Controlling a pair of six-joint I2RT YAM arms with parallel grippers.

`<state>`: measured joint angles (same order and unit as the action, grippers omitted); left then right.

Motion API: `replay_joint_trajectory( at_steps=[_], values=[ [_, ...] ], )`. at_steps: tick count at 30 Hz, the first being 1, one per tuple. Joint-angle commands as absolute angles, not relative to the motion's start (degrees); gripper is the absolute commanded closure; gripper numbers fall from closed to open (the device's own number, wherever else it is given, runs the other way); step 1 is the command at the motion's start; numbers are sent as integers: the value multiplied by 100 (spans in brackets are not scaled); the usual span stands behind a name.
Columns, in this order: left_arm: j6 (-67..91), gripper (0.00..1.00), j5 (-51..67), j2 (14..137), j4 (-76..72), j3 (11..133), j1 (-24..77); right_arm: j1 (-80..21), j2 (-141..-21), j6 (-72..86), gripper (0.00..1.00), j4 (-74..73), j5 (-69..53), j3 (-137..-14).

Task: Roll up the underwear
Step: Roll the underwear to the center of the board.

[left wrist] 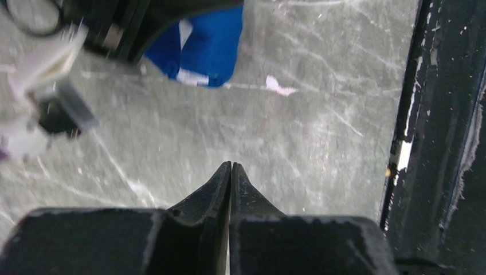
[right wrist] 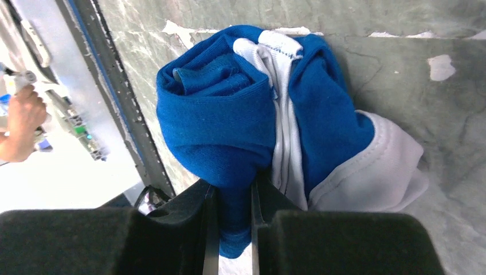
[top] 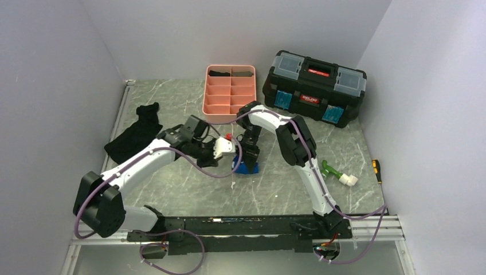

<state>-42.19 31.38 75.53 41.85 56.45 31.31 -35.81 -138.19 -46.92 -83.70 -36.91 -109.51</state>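
The underwear [right wrist: 240, 114] is a bright-blue bundle with white trim, partly rolled, resting on the grey marble table. In the top view the underwear [top: 247, 167] sits at the middle of the table under the right arm. My right gripper [right wrist: 234, 189] is shut on a fold of blue fabric at the bundle's near side. My left gripper [left wrist: 231, 166] is shut with nothing between its tips and hovers over bare table a short way from the underwear [left wrist: 200, 48], beside my right gripper.
A pink tray [top: 229, 89] with dark rolls in its far compartments stands at the back centre. A black toolbox [top: 314, 86] is at the back right. A black cloth garment [top: 137, 133] lies at the left. A green-and-white tool [top: 338, 173] and a screwdriver [top: 376, 170] lie at the right.
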Motion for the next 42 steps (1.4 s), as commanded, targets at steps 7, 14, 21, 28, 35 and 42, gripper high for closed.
replay_joint_trajectory(
  at_steps=[7,14,21,28,35,42],
  values=[
    [-4328,73,1790,8503,2916,6069,4679,-3413,-14950,-5292,100,-8572,-3782,-11768],
    [-4476,48,1199,9088,2398,6165,5083,-3402,-14978,-5309,100,-8566,-3762,-11742],
    [-4517,38,815,9279,2065,6116,5251,-3406,-14955,-5293,100,-8516,-3771,-11711],
    [-4463,35,651,9456,1830,6084,5355,-3407,-14983,-5270,100,-8512,-3766,-11726],
    [-4425,35,513,9217,1545,5781,5509,-3412,-15012,-5249,100,-8511,-3757,-11754],
    [-4523,35,197,8388,1613,5256,5528,-3402,-14986,-5228,100,-8489,-3744,-11758]
  ],
)
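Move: The half-rolled blue underwear is pinched in the right fingers, its bundle centred about 2 cm to that hand's left and level with it in height and reach. From the nearly shut left hand, the underwear lies some 13 cm to the right, 3 cm ahead and 10 cm lower. The pink organizer box is about 23 cm ahead of the left hand, 6 cm right and 9 cm below; the black cloth is some 10 cm ahead, 26 cm left and 11 cm below. The underwear stays pinched in the right fingers, which barely travel while that wrist tips them roughly 10 degrees farther back towards the base. The left hand swings about 9 cm right towards it, then sinks some 6 cm as its fingers spread wide and tilt forward about 20 degrees, and hovers by the bundle's near left edge, just behind the right gripper. ##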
